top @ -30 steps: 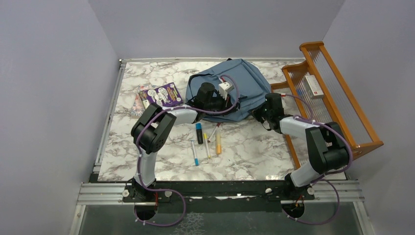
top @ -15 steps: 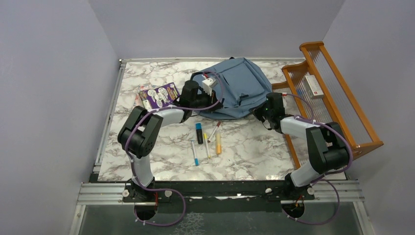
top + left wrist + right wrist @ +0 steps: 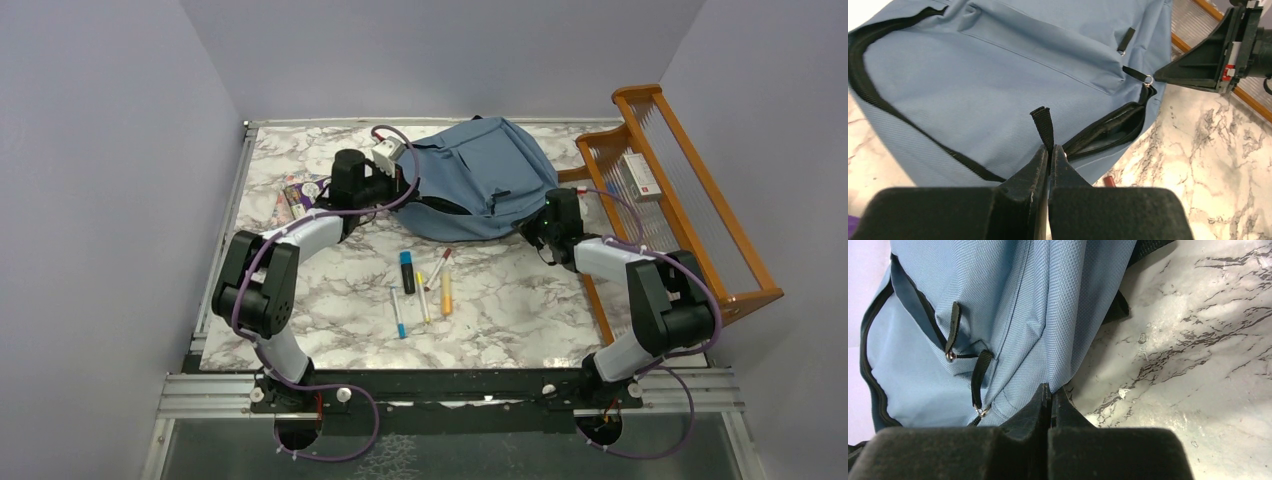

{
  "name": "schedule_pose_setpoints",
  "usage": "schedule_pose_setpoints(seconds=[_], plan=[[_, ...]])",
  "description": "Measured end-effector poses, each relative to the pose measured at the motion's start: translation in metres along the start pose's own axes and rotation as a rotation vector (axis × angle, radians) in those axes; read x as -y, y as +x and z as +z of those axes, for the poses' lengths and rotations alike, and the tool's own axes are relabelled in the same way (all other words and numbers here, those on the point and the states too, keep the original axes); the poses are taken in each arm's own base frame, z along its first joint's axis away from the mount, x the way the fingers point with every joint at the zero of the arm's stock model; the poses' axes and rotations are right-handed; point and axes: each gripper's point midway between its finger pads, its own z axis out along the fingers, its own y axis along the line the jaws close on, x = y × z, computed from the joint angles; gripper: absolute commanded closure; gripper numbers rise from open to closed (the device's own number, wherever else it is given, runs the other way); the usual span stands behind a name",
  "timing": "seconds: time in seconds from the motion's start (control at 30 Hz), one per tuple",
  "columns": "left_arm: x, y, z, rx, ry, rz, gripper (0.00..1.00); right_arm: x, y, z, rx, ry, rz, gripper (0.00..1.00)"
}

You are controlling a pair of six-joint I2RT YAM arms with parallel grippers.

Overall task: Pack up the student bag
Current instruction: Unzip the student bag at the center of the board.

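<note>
The dusty-blue student bag [image 3: 480, 175] lies at the back of the marble table. My left gripper [image 3: 1050, 149] is shut on a black zipper pull strap [image 3: 1042, 122] at the bag's left side [image 3: 405, 185]. Right of the strap, a zipper slit [image 3: 1108, 132] gapes a little. My right gripper [image 3: 1051, 389] is shut on the bag's fabric edge at its lower right corner [image 3: 530, 233]. Two more black zipper pulls [image 3: 979, 377] hang just left of that grip. The bag's inside is hidden.
Several pens and markers [image 3: 420, 285] lie in front of the bag. A purple booklet [image 3: 300, 190] sits at the left, partly under my left arm. An orange wooden rack [image 3: 680, 190] holding a white box [image 3: 638, 177] stands along the right edge.
My left arm has swung left and toward the back, drawing the zipper pull along the bag's left side. The bag has stretched out flatter. The right gripper has stayed at the bag's corner.
</note>
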Motion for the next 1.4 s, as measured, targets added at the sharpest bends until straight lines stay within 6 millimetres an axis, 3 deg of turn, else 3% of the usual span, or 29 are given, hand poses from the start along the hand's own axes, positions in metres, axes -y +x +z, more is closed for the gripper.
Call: schedule_pose_setpoints(seconds=[0.23,0.4,0.6,0.83,1.0,1.1,1.3,1.4], plan=[[-0.022,0.000,-0.009,-0.006,-0.067,0.000,1.00,-0.002,-0.004,-0.005,0.012,-0.008,-0.049,0.98],[-0.031,0.000,-0.013,-0.009,-0.092,-0.007,1.00,-0.009,-0.010,-0.016,0.027,-0.036,-0.122,0.76],[-0.035,-0.019,-0.013,0.029,-0.096,0.012,1.00,-0.025,-0.027,-0.040,0.041,-0.077,-0.265,0.52],[-0.034,-0.019,-0.013,0.042,-0.080,0.009,1.00,-0.045,-0.027,-0.072,-0.010,-0.172,-0.479,0.40],[-0.031,-0.021,-0.013,0.049,-0.068,-0.004,1.00,-0.072,-0.015,-0.086,-0.081,-0.335,-0.656,0.39],[-0.029,-0.021,-0.013,0.050,-0.056,-0.015,1.00,-0.104,-0.008,-0.087,-0.111,-0.436,-0.759,0.38],[-0.024,-0.021,-0.013,0.049,-0.032,-0.020,1.00,-0.180,0.054,-0.077,-0.197,-0.637,-0.993,0.38],[-0.022,-0.021,-0.013,0.048,-0.018,-0.019,1.00,-0.200,0.083,-0.067,-0.231,-0.695,-1.085,0.39]])
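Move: My left fingers already hold the zip slider, with the closed zip running on to its far end, about 12 cm ahead, 2 cm right and 8 cm lower; the purple book lies some 18 cm left, level fore and aft, and 11 cm lower. My right fingers pinch the bag's near right corner. From them, that held slider is roughly 25 cm left, 8 cm ahead and 8 cm higher, the other slider 7 cm left and 5 cm ahead, and the red pen 20 cm left, 10 cm back and slightly lower. I let go of the bag's corner with my right hand, opening its fingers past half as it climbs about 14 cm, then swing it some 18 cm left over the bag towards the slider, turning about 65 degrees counter-clockwise. My left hand keeps its pinch on the slider's pull, tugging about 3 cm left and 2.5 cm forward, then easing back about a centimetre. ##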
